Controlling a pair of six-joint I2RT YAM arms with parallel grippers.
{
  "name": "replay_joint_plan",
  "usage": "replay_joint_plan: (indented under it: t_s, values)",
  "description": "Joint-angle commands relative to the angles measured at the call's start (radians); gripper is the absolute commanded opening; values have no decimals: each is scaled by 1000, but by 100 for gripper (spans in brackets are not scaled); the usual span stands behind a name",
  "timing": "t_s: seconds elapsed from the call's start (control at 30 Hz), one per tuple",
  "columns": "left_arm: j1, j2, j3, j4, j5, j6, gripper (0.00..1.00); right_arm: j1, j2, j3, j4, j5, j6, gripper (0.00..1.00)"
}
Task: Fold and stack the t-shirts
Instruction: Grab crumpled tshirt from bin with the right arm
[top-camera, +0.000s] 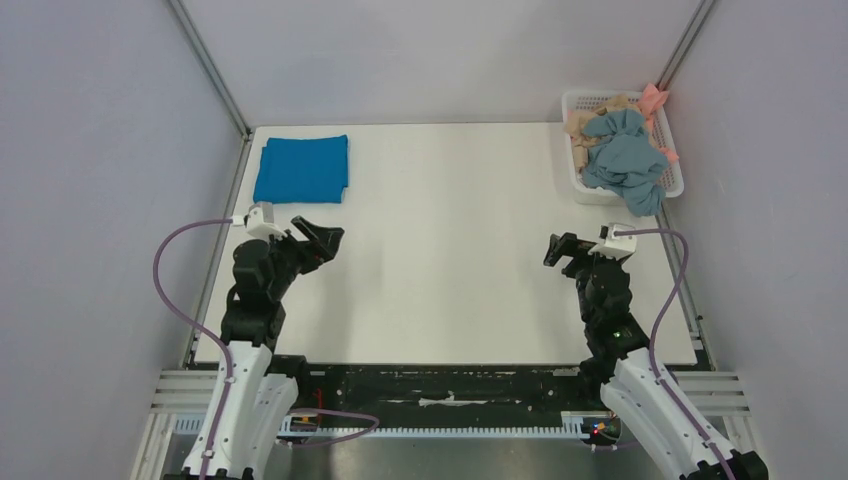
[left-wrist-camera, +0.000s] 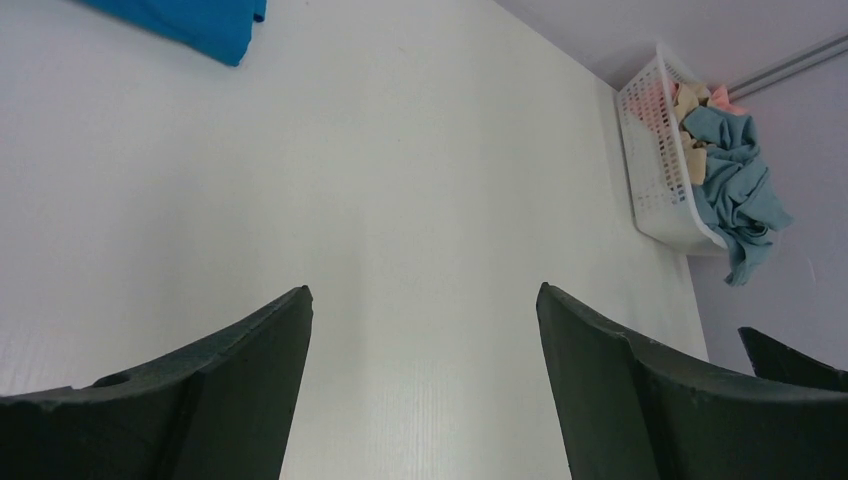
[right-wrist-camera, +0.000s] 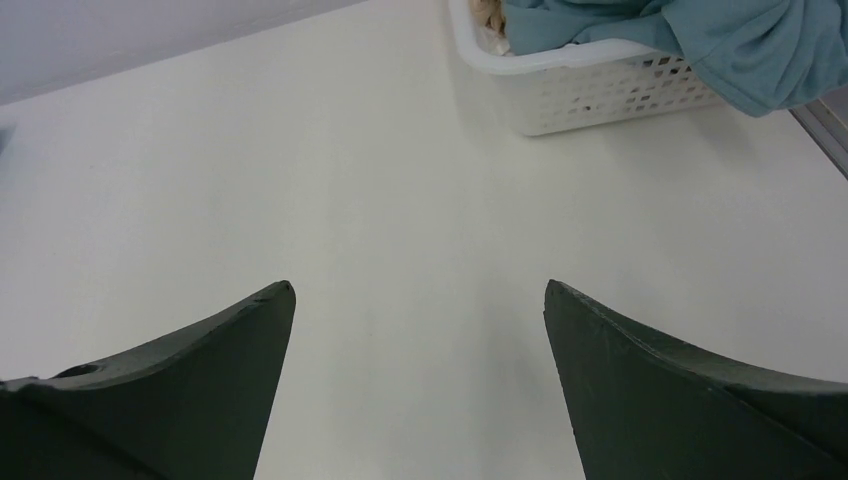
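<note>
A bright blue t-shirt (top-camera: 302, 168) lies folded flat at the table's far left corner; its edge shows in the left wrist view (left-wrist-camera: 190, 22). A dusty grey-blue t-shirt (top-camera: 625, 157) is heaped in a white basket (top-camera: 578, 172) at the far right, spilling over the rim, with beige (top-camera: 580, 128) and pink (top-camera: 653, 98) cloth under it. The heap also appears in both wrist views, grey-blue t-shirt (left-wrist-camera: 738, 190) and grey-blue t-shirt (right-wrist-camera: 740, 45). My left gripper (top-camera: 322, 235) hangs open over bare table at the left. My right gripper (top-camera: 560, 250) hangs open at the right, short of the basket. Nothing is between either pair of fingers.
The white table (top-camera: 450, 250) is framed by grey walls on three sides. Black rails and purple cables (top-camera: 330, 425) run along the near edge by the arm bases. The basket (right-wrist-camera: 600, 85) stands against the right wall.
</note>
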Motion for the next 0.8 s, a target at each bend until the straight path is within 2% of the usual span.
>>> replay_joint_plan:
  t_s: [0.0,0.17,0.23,0.37,0.5,0.63,0.77]
  values:
    - [-1,-1,2,52,-1,25,88,0,-3,1,87,-32,-11,98]
    - [-1,-7,3,50,5,26,88,1,101,116,38,-37,22,98]
    - [-1,-12,3,49,1,29,88,-1,200,238,-43,2,23,98]
    - [-1,-13,6,34,-11,29,88,-35,444,577,-313,73,-6,98]
    - [-1,-19,11,16,-26,33,88,-138,694,938,-501,93,-73,98]
    - [-1,-30,10,11,-33,33,88,-268,881,1176,-596,115,-145,98]
    - [-1,-29,10,13,-42,30,88,-421,1049,1346,-658,-72,-207,98]
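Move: Ahead and to the right of the right hand, the crumpled blue t-shirt lies on top in the bin, some 22 cm farther out, 12 cm to the right and about 4 cm lower. The bin's middle is under it. From this hand, the tan cloth is about 27 cm ahead and 5 cm right, the pink cloth roughly 28 cm ahead and 20 cm right. The blue t-shirt is about 22 cm ahead and 80 cm right of the left hand, and 9 cm lower. Rising and reaching forward together, about 15 cm each, the right hand clears the bin's near rim, then swings some 10 cm to the right and levels off over the blue t-shirt. The wrist turns about 20 degrees clockwise and tips down some 15 degrees, fingers staying wide open and still clear of the cloth. ##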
